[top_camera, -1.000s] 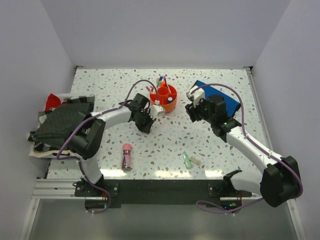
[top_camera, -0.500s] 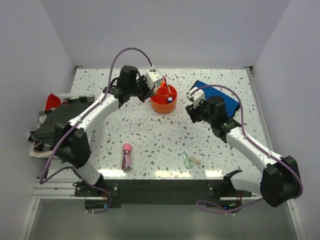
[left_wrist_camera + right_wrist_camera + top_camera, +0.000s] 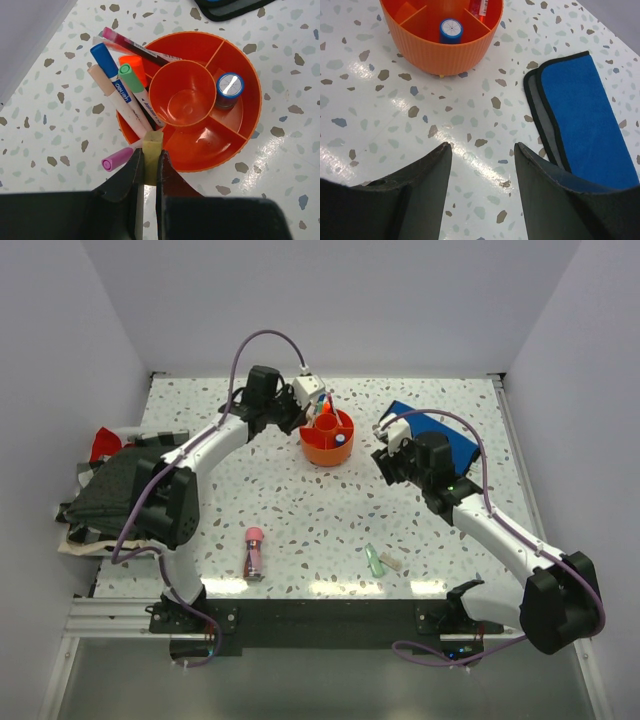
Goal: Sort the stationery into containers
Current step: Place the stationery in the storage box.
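Observation:
The orange caddy [image 3: 327, 439] stands at the back middle of the table. One ring compartment holds several pens and markers [image 3: 127, 75]; another holds a blue-capped round thing [image 3: 229, 88]. My left gripper [image 3: 300, 415] hovers at the caddy's left rim, shut on a beige eraser [image 3: 152, 145] that sits over the rim [image 3: 200, 167]. My right gripper [image 3: 386, 463] hangs open and empty to the right of the caddy [image 3: 440, 45]. A pink-capped glue tube [image 3: 254, 552], a green marker [image 3: 374, 560] and a beige eraser [image 3: 392, 563] lie near the front edge.
A blue cloth with a dark border [image 3: 445, 433] lies right of the caddy, close to my right gripper [image 3: 482, 147]. A pile of dark fabric [image 3: 115, 485] sits at the table's left edge. White walls close in the back and sides.
My left arm has swung from the middle of the table up to the caddy's back left side, carrying the eraser. The right arm has not moved.

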`<action>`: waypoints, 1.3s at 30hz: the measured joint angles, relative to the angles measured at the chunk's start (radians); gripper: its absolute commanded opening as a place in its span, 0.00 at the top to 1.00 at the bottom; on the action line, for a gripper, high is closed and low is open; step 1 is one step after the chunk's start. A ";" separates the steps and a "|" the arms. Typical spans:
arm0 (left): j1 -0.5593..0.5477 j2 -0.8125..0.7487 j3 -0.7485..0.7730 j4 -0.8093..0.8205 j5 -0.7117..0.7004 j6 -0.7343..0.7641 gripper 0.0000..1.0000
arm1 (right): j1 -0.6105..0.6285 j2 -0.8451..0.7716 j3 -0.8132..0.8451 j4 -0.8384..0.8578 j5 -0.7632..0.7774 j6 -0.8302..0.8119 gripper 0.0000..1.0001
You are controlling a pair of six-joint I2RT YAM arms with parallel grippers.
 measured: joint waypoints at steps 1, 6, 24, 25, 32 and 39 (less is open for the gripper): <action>0.004 0.001 0.001 -0.001 0.000 0.000 0.86 | 0.000 0.000 0.000 0.000 0.001 0.000 0.44; 0.010 0.011 0.009 -0.001 0.002 -0.010 0.89 | -0.002 0.002 0.000 0.000 0.001 0.000 0.44; 0.010 0.031 0.011 0.000 0.024 -0.064 0.50 | -0.006 0.021 0.000 0.008 0.001 -0.003 0.44; 0.010 0.031 0.011 0.000 0.024 -0.068 0.49 | -0.006 0.021 0.000 0.008 0.001 -0.003 0.44; 0.011 0.023 0.011 -0.001 0.011 -0.071 0.44 | -0.006 0.021 0.000 -0.005 -0.016 -0.022 0.47; 0.056 -0.164 -0.045 0.016 -0.058 -0.072 0.39 | 0.003 0.076 0.090 -0.302 -0.088 -0.021 0.43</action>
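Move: The left hand holds the yellow eraser high by the orange box's left rim. The box's empty near-left compartment is about 4 cm to its right, 2 cm back and 11 cm down. The blue-capped bottle in the box is some 9 cm right and 3 cm back, the marker bunch 4 cm ahead and 3 cm right. From the empty right hand the green tube lies about 20 cm back, 4 cm left, 16 cm down; the beige block is equally far back, straight in line. The left fingers let go of the yellow eraser over the orange box, opening to about half after the hand eases down 1 cm. The hand then climbs some 7 cm and draws 4 cm left, away from the box. Late on, the open right hand sets off down and back, about 4 cm down, towards the green tube and beige block, tipping down some 15 degrees. ##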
